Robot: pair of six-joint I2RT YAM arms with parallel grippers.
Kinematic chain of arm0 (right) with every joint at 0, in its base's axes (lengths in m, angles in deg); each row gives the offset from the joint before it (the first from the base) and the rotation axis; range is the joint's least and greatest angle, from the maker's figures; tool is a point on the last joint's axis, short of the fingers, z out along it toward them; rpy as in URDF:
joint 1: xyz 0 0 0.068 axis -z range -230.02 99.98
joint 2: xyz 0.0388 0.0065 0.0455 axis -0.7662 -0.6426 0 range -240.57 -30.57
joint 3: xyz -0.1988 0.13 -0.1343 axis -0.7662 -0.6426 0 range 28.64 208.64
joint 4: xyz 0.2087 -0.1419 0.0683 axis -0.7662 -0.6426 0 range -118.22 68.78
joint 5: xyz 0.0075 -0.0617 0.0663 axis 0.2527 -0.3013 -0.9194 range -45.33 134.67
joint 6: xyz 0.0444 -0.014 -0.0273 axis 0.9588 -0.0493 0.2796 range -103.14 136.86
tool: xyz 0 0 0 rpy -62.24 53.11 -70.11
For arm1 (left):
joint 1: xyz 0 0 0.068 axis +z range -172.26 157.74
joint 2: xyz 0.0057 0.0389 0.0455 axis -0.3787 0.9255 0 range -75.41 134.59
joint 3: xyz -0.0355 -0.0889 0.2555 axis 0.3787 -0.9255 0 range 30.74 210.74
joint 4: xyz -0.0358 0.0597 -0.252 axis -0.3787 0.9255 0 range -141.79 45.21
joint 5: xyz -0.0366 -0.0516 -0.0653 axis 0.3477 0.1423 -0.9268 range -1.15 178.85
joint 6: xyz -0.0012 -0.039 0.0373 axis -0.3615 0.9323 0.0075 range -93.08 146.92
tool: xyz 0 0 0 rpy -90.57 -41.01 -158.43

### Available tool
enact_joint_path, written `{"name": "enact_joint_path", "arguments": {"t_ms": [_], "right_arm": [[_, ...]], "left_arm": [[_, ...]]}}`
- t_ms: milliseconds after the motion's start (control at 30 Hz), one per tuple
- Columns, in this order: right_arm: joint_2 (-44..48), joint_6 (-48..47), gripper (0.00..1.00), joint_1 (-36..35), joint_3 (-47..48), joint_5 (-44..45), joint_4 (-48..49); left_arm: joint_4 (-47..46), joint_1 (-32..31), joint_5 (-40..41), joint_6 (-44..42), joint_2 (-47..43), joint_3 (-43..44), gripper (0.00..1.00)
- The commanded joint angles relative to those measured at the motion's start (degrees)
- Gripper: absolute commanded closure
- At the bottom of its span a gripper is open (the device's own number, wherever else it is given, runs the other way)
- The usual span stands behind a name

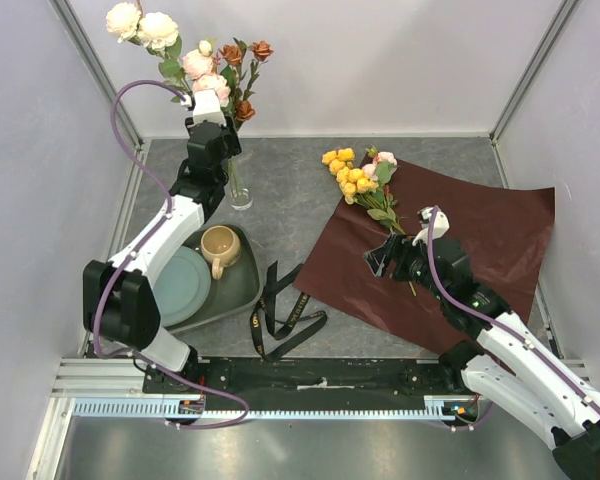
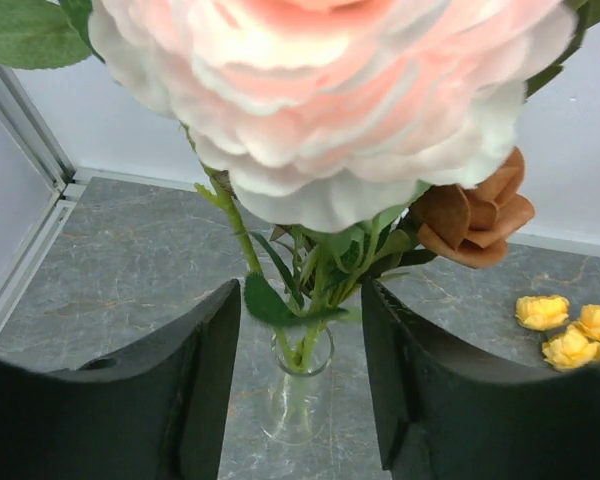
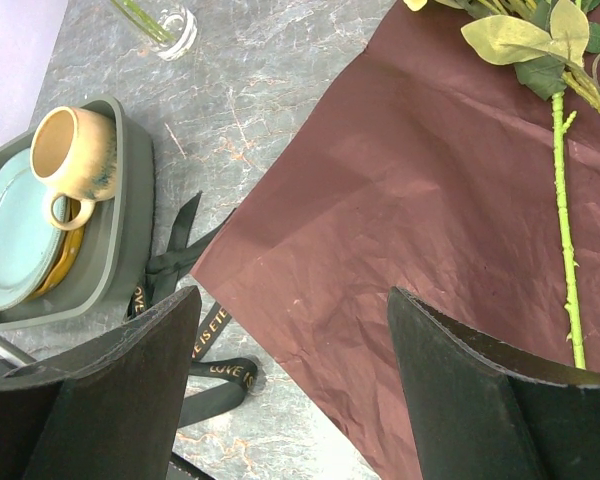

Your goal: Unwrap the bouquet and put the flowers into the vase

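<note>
The clear glass vase [image 1: 241, 194] [image 2: 298, 395] stands at the back left and holds cream-white [image 1: 140, 25], pink [image 2: 330, 90] and rust-orange [image 2: 475, 215] flowers. My left gripper [image 1: 223, 150] [image 2: 302, 290] is open just above the vase rim. Its fingers stand on either side of the green stems without touching them. The bouquet is unwrapped: its maroon paper [image 1: 460, 250] [image 3: 410, 180] lies flat, with a yellow rose spray [image 1: 352, 177] on it. My right gripper [image 1: 378, 262] [image 3: 295, 295] hangs open and holding nothing over the paper's left edge. The spray's green stem [image 3: 565, 230] lies to its right.
The black ribbon [image 1: 280, 315] [image 3: 170, 270] with gold lettering lies loose on the table left of the paper. A grey tray [image 1: 242, 285] [image 3: 130, 200] at the left holds a tan mug [image 1: 220, 248] [image 3: 75, 155] and a teal plate [image 1: 178, 285]. White walls close in three sides.
</note>
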Motion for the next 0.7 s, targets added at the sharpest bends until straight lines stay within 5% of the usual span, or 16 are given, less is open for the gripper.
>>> {"name": "enact_joint_path", "arguments": {"t_ms": [0,100,233,533,667], "right_arm": [[-0.36,0.39,0.18,-0.07,0.05,-0.61,2.40],[-0.36,0.04,0.18,-0.07,0.05,-0.53,2.31],[-0.88,-0.67,0.18,-0.07,0.23,-0.09,2.05],[-10.26,-5.67,0.17,-0.16,5.31,4.21,-1.20],[-19.32,-8.49,0.17,0.10,10.23,14.45,-3.66]], "left_arm": [[-0.01,0.25,-1.58,4.89,-6.38,-0.69,0.39],[3.85,0.33,-2.64,7.70,-8.41,-0.96,0.32],[8.96,0.25,-5.53,13.85,-14.54,-2.71,0.06],[16.26,0.33,-25.91,22.21,-32.74,-12.63,0.05],[20.72,0.33,-40.83,22.74,-37.50,-15.98,0.05]]}}
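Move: The vase, already holding flowers, stands about 4 cm ahead of the left hand, in line with it, its middle roughly 20 cm below; the mug is some 11 cm back, 7 cm left and 25 cm down. The remaining flowers' stems lie about 41 cm right of the left hand and 15 cm back, 30 cm lower. From the right hand these stems are roughly 5 cm ahead, 9 cm right and 17 cm down, their yellow blooms 30 cm ahead and 4 cm left. Opening fully, the left hand backs 16 cm off the vase's flowers, rising; the right dips towards the stems. ##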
